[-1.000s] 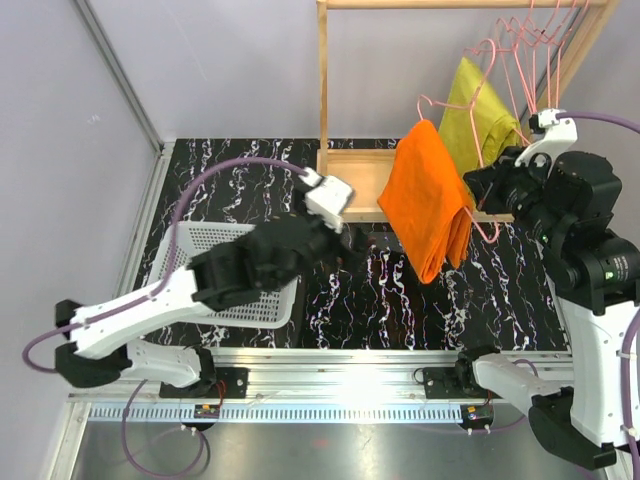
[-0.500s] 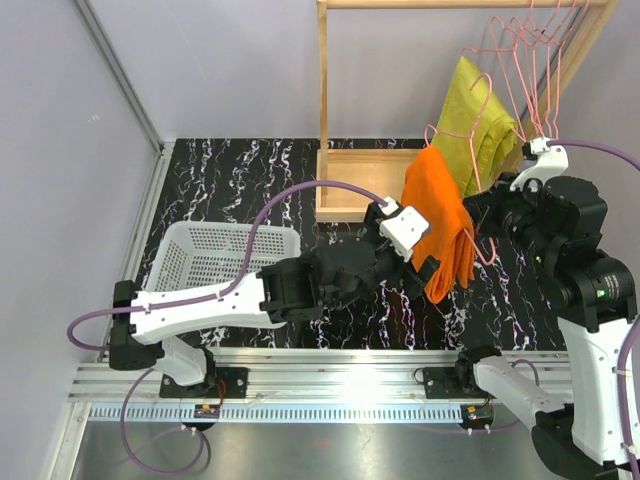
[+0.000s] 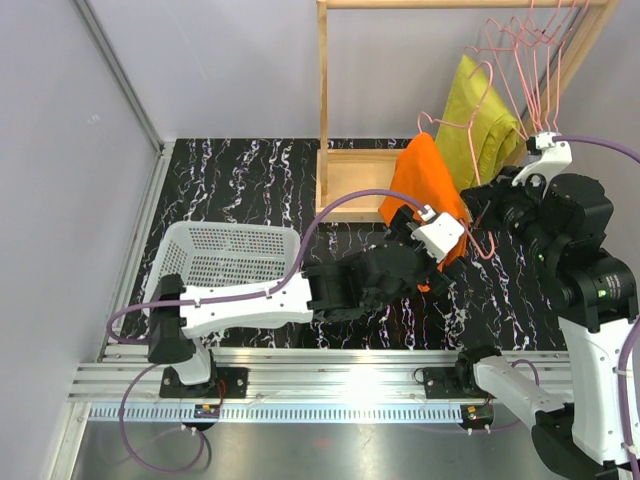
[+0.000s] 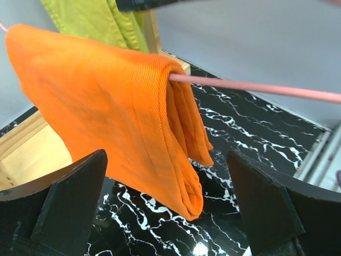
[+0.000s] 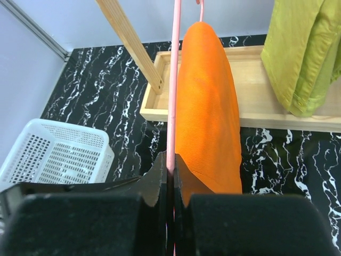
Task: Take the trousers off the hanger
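The orange trousers hang folded over the bar of a pink wire hanger, in front of the wooden rack. My right gripper is shut on the hanger's wire, with the trousers draped just right of its fingers. My left gripper has reached in front of the cloth. In the left wrist view it stands wide open, its two fingers on either side of the trousers' lower folded edge without touching it. The hanger bar comes out of the fold to the right.
A white mesh basket stands on the black marbled table at the left. The wooden rack's tray lies behind the trousers. A yellow-green garment and several bare pink hangers hang on the rail at the back right.
My left arm has swung right, from beside the basket to in front of the trousers, gripper still open. The right gripper has kept hold of the hanger, which has shifted slightly.
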### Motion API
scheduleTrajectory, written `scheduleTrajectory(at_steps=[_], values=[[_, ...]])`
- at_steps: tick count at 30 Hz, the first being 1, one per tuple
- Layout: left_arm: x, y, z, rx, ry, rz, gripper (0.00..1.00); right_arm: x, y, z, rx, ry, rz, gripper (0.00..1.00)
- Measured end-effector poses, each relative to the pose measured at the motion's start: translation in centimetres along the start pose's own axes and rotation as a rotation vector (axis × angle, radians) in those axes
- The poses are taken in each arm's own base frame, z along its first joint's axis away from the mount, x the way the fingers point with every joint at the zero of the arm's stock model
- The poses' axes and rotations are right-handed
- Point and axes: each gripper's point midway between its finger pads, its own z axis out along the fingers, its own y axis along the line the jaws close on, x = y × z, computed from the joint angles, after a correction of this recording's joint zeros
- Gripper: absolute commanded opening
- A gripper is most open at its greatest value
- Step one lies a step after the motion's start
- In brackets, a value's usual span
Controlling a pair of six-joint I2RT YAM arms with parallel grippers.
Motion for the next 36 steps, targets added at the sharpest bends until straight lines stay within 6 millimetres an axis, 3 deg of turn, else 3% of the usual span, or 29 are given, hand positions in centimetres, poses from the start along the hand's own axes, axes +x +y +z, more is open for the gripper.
scheduleTrajectory(at_steps=[6,12,14,17,21,26,27,30,36], values=[[0.3,0.4,1.2,-0.044,0.005,0.008,0.98,-0.6,0.7,-0.3,-0.029,-0.012,0.008,0.0],[0.8,1.3,3.0,-0.106,0.006,0.012,0.88,-0.7,0.9,-0.5,-0.04,-0.012,0.011,0.0],[1.3,1.8,3.6,-0.125,0.014,0.015,0.77,-0.8,1.1,-0.7,-0.049,-0.013,0.011,0.0],[1.9,2.7,4.1,-0.148,0.024,0.019,0.68,-1.3,1.4,-1.2,-0.06,-0.025,0.01,0.0],[1.6,3.3,4.4,-0.163,0.011,0.01,0.65,-1.9,1.6,-1.8,-0.068,-0.05,0.008,0.0],[1.3,3.3,4.4,-0.164,0.0,0.001,0.42,-2.2,2.0,-2.0,-0.086,-0.061,0.013,0.0],[1.3,3.3,4.4,-0.164,0.0,0.001,0.25,-2.2,2.1,-2.0,-0.091,-0.059,0.014,0.0],[1.3,3.7,4.5,-0.175,0.002,0.004,0.0,-2.1,2.2,-2.0,-0.094,-0.057,0.013,0.0],[1.4,4.0,4.4,-0.192,0.005,0.005,0.0,-2.1,2.1,-2.0,-0.094,-0.056,0.012,0.0]])
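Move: Roughly 8 cm ahead of the left hand, neither left nor right of it and about 1 cm higher, is the middle of the orange trousers, folded over the hanger. The hanger side the right fingers already grip is some 3 cm ahead, 7 cm right and 8 cm above; the green cloth hangs on the rack about 24 cm ahead and 8 cm right, near hand height. From the right hand, the orange trousers lie about 5 cm ahead, 6 cm left and 7 cm below. Reaching forward about 6 cm and sinking slightly, the left hand turns some 10 degrees counter-clockwise, brings its wide-open fingers around the hanging near part of the orange trousers, and closes them to pinch the cloth below the hanger bar. The right hand keeps its pinch on the hanger and lifts it some 3 cm, easing back nearly 2 cm. ##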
